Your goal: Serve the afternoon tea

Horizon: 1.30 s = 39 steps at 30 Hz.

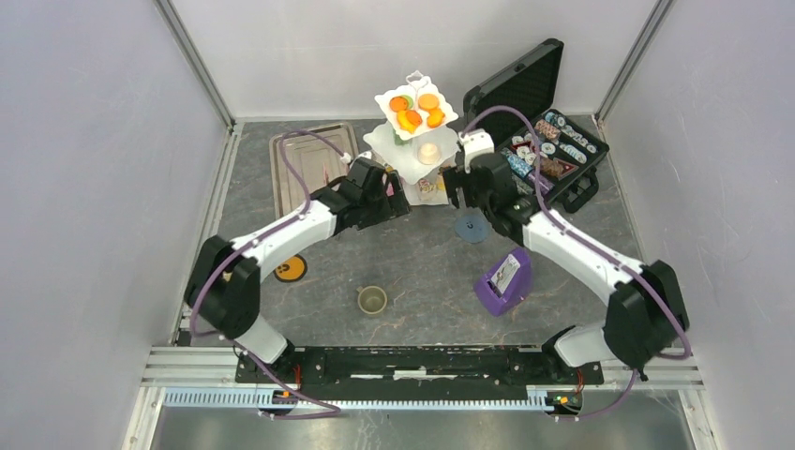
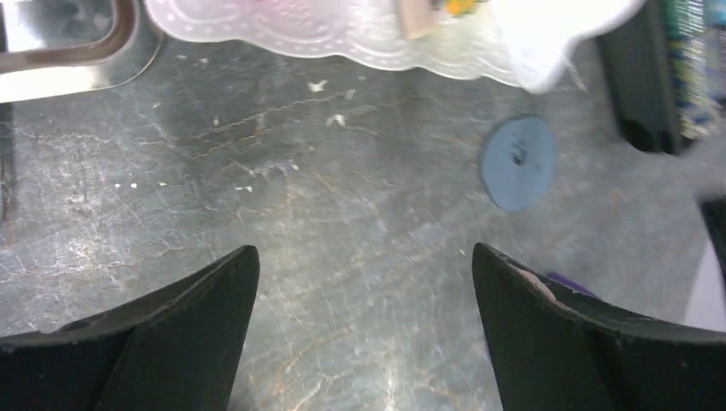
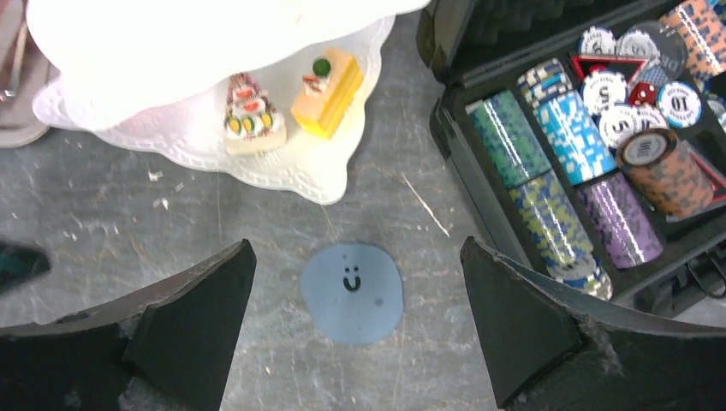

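Note:
The white three-tier stand (image 1: 384, 141) stands at the back centre, with orange pastries (image 1: 418, 109) on its top tier and a cream one (image 1: 428, 152) lower down. Several small cakes (image 3: 249, 116) (image 3: 326, 89) sit on its bottom tier (image 3: 282, 167). My left gripper (image 1: 397, 199) (image 2: 366, 257) hangs open over bare table just in front of the stand's bottom tier (image 2: 360, 38). My right gripper (image 1: 459, 195) (image 3: 357, 243) is open and empty above a blue smiley coaster (image 3: 353, 293) (image 1: 471, 228) (image 2: 517, 163). An olive cup (image 1: 372, 300) and an orange coaster (image 1: 291, 269) lie nearer the front.
An open black case of poker chips (image 1: 548, 141) (image 3: 582, 128) sits right of the stand. A purple card holder (image 1: 503, 281) stands front right. A metal tray (image 1: 309, 169) (image 2: 68, 43) lies left of the stand. Grey walls enclose the table.

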### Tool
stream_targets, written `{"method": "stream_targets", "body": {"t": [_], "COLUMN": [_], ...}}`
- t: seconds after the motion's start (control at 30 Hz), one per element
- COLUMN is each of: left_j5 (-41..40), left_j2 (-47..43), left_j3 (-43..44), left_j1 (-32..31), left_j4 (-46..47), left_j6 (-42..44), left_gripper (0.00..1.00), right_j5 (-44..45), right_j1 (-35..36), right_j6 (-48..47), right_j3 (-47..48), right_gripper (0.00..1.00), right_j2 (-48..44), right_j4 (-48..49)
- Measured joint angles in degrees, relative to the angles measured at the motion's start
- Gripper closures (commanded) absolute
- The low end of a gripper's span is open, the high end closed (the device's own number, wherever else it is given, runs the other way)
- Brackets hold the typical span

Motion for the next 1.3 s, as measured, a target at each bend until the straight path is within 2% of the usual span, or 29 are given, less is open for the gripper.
{"method": "stream_targets", "body": {"t": [0.17,0.27,0.57,0.77,1.23,1.3], "left_j5": [4.8,7.1,10.4,9.2,6.6,6.1], "left_j2": [-8.8,-12.8,-26.2,-31.3,-34.2,-34.2], "left_j3": [-2.3,-2.4,-2.4,-3.1,-5.8,-5.8], "left_j1": [0.0,0.0,0.0,-0.8,-1.7,-1.7], "left_j4": [2.4,2.5,-0.1,-2.6,-5.4,-5.4], "left_j6": [5.4,8.7,17.9,22.3,24.9,25.2], "left_gripper": [0.00,0.00,0.00,0.00,0.00,0.00], "right_j5": [0.3,0.3,-4.0,-6.4,-9.4,-9.4], "right_j1": [0.0,-0.4,-6.6,-6.9,-7.0,-6.4], "right_j6": [3.3,5.2,6.6,6.5,7.2,7.2], "right_j3": [13.3,16.4,16.0,15.1,10.9,10.9], "right_gripper": [0.02,0.02,0.01,0.01,0.01,0.05], "right_j2": [9.4,13.5,20.9,24.5,26.4,26.6], "right_j4": [-9.9,-13.7,-19.8,-20.6,-18.8,-18.1]}}
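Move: The blue lid lies flat on the table almost straight beneath the open right hand, some 17 cm down and only about 2 cm back and 1 cm to its right. From the lid, the yellow cake on the stand's bottom tier is 13 cm ahead and 7 cm left, the chip case 15 cm ahead and 18 cm right, and the purple dispenser 14 cm back and 8 cm right. From the left hand the lid lies about 19 cm right, 3 cm back and 10 cm down. Down onto the blue lid comes the right hand, sinking about 15 cm after a brief swing forward and left, and ending slightly right of where it began; its fingers stay wide open and tip down some 35 degrees, ending close above and around the lid. The left hand, empty and open, climbs about 15 cm and draws back 8 cm and a little left, its fingers tilting up and swinging clockwise. ##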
